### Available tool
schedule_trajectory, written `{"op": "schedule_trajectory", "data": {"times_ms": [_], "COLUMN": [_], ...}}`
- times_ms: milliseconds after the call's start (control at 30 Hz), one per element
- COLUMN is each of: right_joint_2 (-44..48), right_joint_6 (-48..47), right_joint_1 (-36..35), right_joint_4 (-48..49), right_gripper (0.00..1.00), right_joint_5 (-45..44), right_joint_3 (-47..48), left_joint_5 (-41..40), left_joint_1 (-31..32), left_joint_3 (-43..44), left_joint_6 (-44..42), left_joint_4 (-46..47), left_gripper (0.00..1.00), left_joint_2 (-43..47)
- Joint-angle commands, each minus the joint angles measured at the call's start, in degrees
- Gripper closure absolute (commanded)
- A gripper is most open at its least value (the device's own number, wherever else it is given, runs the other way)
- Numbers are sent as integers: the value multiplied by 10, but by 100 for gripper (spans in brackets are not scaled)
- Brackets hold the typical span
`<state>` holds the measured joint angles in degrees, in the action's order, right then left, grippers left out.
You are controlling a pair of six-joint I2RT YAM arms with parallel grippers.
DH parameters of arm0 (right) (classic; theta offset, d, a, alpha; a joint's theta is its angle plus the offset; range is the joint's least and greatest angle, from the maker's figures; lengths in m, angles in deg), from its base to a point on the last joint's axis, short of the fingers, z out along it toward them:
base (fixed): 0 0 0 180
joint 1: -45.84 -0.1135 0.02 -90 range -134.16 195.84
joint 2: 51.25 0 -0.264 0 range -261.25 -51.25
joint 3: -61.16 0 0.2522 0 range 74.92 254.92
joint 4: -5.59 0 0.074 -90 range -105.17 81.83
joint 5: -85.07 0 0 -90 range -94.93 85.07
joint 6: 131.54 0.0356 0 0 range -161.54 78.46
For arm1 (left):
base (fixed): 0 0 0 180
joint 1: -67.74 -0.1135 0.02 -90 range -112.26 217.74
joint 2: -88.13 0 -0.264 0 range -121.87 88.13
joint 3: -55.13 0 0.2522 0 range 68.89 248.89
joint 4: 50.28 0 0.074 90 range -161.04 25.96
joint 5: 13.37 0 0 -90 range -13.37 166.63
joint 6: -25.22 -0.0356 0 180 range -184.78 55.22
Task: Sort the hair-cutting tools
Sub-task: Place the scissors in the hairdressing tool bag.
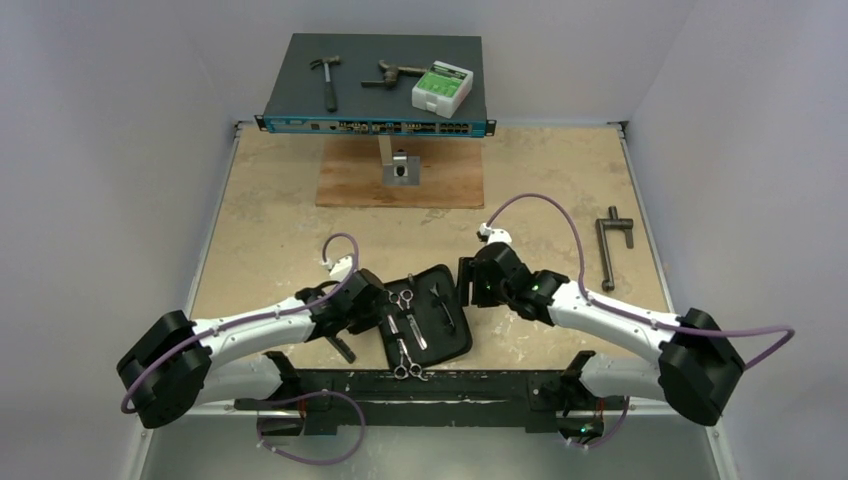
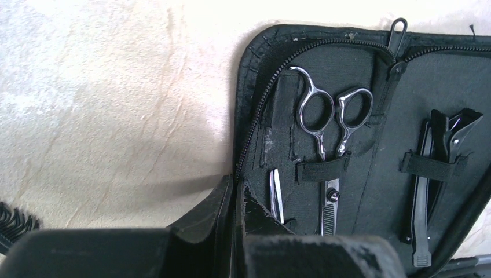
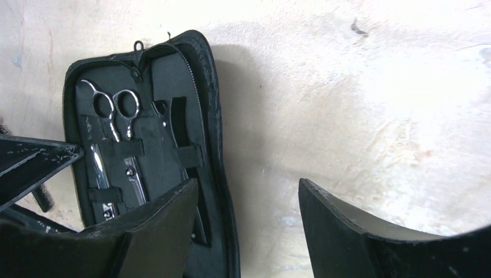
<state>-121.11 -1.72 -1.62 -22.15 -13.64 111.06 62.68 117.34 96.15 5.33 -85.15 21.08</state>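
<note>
A black zip case (image 1: pixel 450 335) lies open between my arms. One pair of silver scissors (image 2: pixel 333 113) sits under an elastic strap inside it. A second pair (image 1: pixel 410 345) lies beside the first, its handles past the case's near edge. The black hair clip (image 2: pixel 446 133) is strapped into the case's right half. The black comb (image 2: pixel 14 223) lies on the table left of the case. My left gripper (image 2: pixel 238 186) is shut on the case's left edge. My right gripper (image 3: pixel 249 188) stands open over the right edge (image 3: pixel 223 174), holding nothing.
At the back a dark flat box (image 1: pixel 378 110) carries a hammer (image 1: pixel 325 80), a rusty tool (image 1: pixel 392 73) and a white-green packet (image 1: pixel 442 88). In front of it lies a wooden board (image 1: pixel 345 185) with a metal bracket (image 1: pixel 402 168). A grey T-bar (image 1: pixel 612 245) lies far right.
</note>
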Motion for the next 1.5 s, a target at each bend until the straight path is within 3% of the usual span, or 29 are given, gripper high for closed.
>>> {"op": "schedule_trajectory", "data": {"times_ms": [0, 167, 333, 467, 833, 1267, 1467], "right_joint_2": [66, 131, 60, -9, -110, -157, -174], "right_joint_6": [-21, -33, -10, -5, 3, 30, 18], "right_joint_1": [2, -63, -179, -210, -273, -279, -278], "right_joint_4": [-81, -84, -78, -37, -6, -11, -12], "right_gripper": [36, 49, 63, 68, 65, 66, 69], "right_joint_5": [-65, -36, -42, -9, -8, -114, -114], "right_joint_3": [41, 38, 71, 81, 109, 112, 114], "left_joint_5": [-51, -62, -69, -72, -84, -89, -90], "left_joint_1": [1, 3, 6, 11, 31, 50, 51], "left_joint_3": [-10, -18, -13, -8, -14, -20, -20], "left_joint_6": [82, 131, 154, 167, 210, 216, 212], "left_joint_4": [-29, -15, 15, 28, 52, 53, 54], "left_gripper": [100, 100, 100, 100, 100, 100, 100], "left_joint_2": [10, 3, -17, -32, -52, -51, -51]}}
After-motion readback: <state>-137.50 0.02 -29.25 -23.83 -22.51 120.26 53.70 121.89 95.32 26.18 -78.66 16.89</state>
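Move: From the right hand, the scissors' middle lies about 11 cm left and 10 cm back, 5 cm lower; their ring handles are some 15 cm back and 10 cm left. The thinning shears sit about 9 cm left and 5 cm back of that hand, the hair clip 4 cm left and 3 cm back. From the left hand, pinching the tool bag's left edge, the bag's middle is 9 cm right, level with it, and the scissors' middle 5 cm right, 6 cm back. The right hand rises some 6 cm clear of the bag's right edge, swings back and left over the bag to the scissors' handles while sinking and turning about 20 degrees counter-clockwise, then eases forward a couple of centimetres over them, its fingers narrowing to about a third open. The shut left fingers keep their pinch on the bag's edge and draw it forward and to the right, turning counter-clockwise. ##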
